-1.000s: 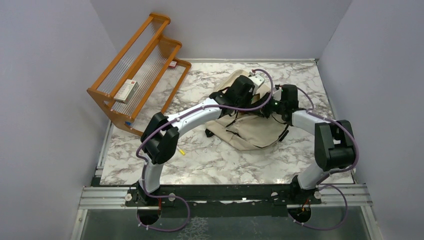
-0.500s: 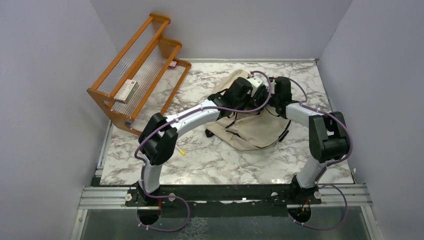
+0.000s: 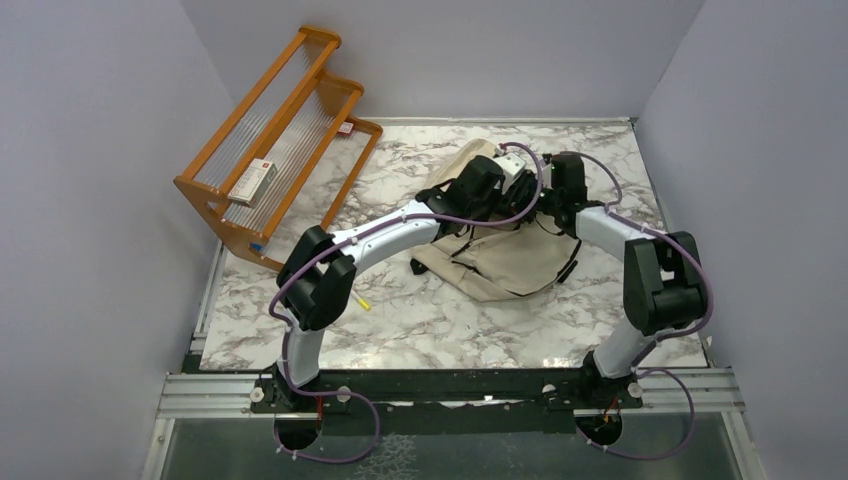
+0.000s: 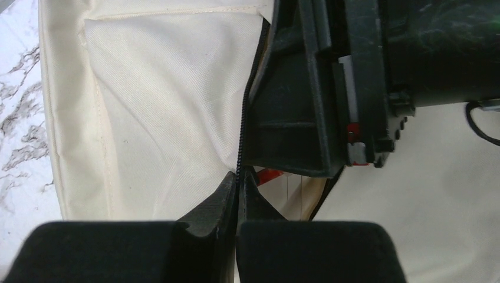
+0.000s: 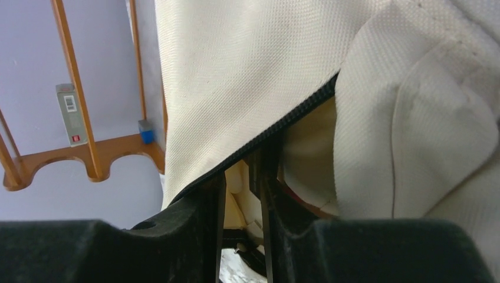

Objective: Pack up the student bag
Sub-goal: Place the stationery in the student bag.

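Observation:
The student bag [image 3: 505, 258], a beige canvas backpack with black zipper lines, lies in the middle of the marble table. My left gripper [image 4: 237, 180] is shut on the bag's black zipper edge [image 4: 243, 118] and holds the cream flap [image 4: 165, 100] up. My right gripper [image 5: 242, 171] is at the bag's opening, right beside the left gripper [image 3: 522, 188]. Its fingers stand a little apart, with the zipper edge [image 5: 277, 127] crossing just above their tips and nothing clamped between them. In the left wrist view the right gripper's black body [image 4: 330, 88] fills the upper right, with something red [image 4: 268, 174] showing below it inside the bag.
An orange wooden rack [image 3: 275, 140] stands at the back left with a small box [image 3: 251, 181] on it. The right wrist view also shows the rack [image 5: 94, 159], the box [image 5: 71, 115] and a small blue item [image 5: 145, 131]. A small yellow object [image 3: 364, 303] lies on the table near the left arm.
My right arm has moved only slightly, staying at the bag's opening next to the left gripper, and its jaws have parted. The left gripper keeps its hold.

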### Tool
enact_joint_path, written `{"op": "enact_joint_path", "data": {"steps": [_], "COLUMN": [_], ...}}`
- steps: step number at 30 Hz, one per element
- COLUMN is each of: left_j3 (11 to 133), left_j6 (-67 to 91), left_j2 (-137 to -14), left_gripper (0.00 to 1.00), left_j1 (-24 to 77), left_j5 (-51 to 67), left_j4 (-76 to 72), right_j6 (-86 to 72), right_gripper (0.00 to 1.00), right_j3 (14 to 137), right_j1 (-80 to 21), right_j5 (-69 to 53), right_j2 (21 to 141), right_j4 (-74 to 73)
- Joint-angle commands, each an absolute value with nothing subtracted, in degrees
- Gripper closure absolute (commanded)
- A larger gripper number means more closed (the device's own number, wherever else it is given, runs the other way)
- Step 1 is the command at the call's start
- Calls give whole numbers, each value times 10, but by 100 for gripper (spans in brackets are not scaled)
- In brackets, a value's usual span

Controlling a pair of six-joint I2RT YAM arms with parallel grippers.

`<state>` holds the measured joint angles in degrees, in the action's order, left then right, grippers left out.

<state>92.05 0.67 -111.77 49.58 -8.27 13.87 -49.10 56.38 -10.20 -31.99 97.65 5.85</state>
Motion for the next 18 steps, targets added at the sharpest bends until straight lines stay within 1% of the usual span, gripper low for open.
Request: {"op": "enact_joint_path", "data": {"steps": [1,4,5,6,10,11,13,18], "left_j3": [918,917,917,916,917,917,915,877], "left_j6": [33,44,47,51,70,74,87,125], "left_j2": [-1089,-1080,-1076,-1072,-1062,-1059,-1049,-994], "left_gripper": [100,99,97,93,74,70,67,65], "left_j1": [497,494,492,490,476,473,468,440], "left_j5": [-85,-87,-85,-80,-27,-19,-5,-8], "left_j4": [134,134,134,134,132,133,133,135], "right_j6": [-441,-424,-420,-416,-404,-404,-406,-415], "right_gripper": [67,68,68,67,68,68,69,70], "right_j3": [549,522,513,505,484,480,477,463], "right_j1": [-106,-105,-105,-105,-105,-105,-104,-104], "right_j5": [-273,-249,-238,-225,-179,-173,-172,-182], "right_j2": [919,873,855,831,767,756,736,692], "right_j4": [14,1,-7,-19,-50,-54,-67,-86]}}
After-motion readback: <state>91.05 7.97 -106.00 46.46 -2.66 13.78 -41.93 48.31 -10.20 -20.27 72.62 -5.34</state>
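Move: The left hand's shut fingers still hold the zip edge of the student bag's mouth, right at their tips. The right hand, already half open, has its fingers in the mouth. The black marker lies just past their tips, about 1 cm ahead, 3 cm left and 4 cm below. The red pen is about 1 cm back, level sideways and 4 cm down. The yellow-tipped pen is on the table, some 16 cm back and 28 cm left of the left hand. Up, back and to the right, the right hand draws out of the bag's mouth, away from the black marker, rising about 6 cm with its fingers tipping up and its opening kept. The left hand stays a moment, then opens to about a third, lets go of the zip edge and rises some 4 cm, drifting slightly left. ##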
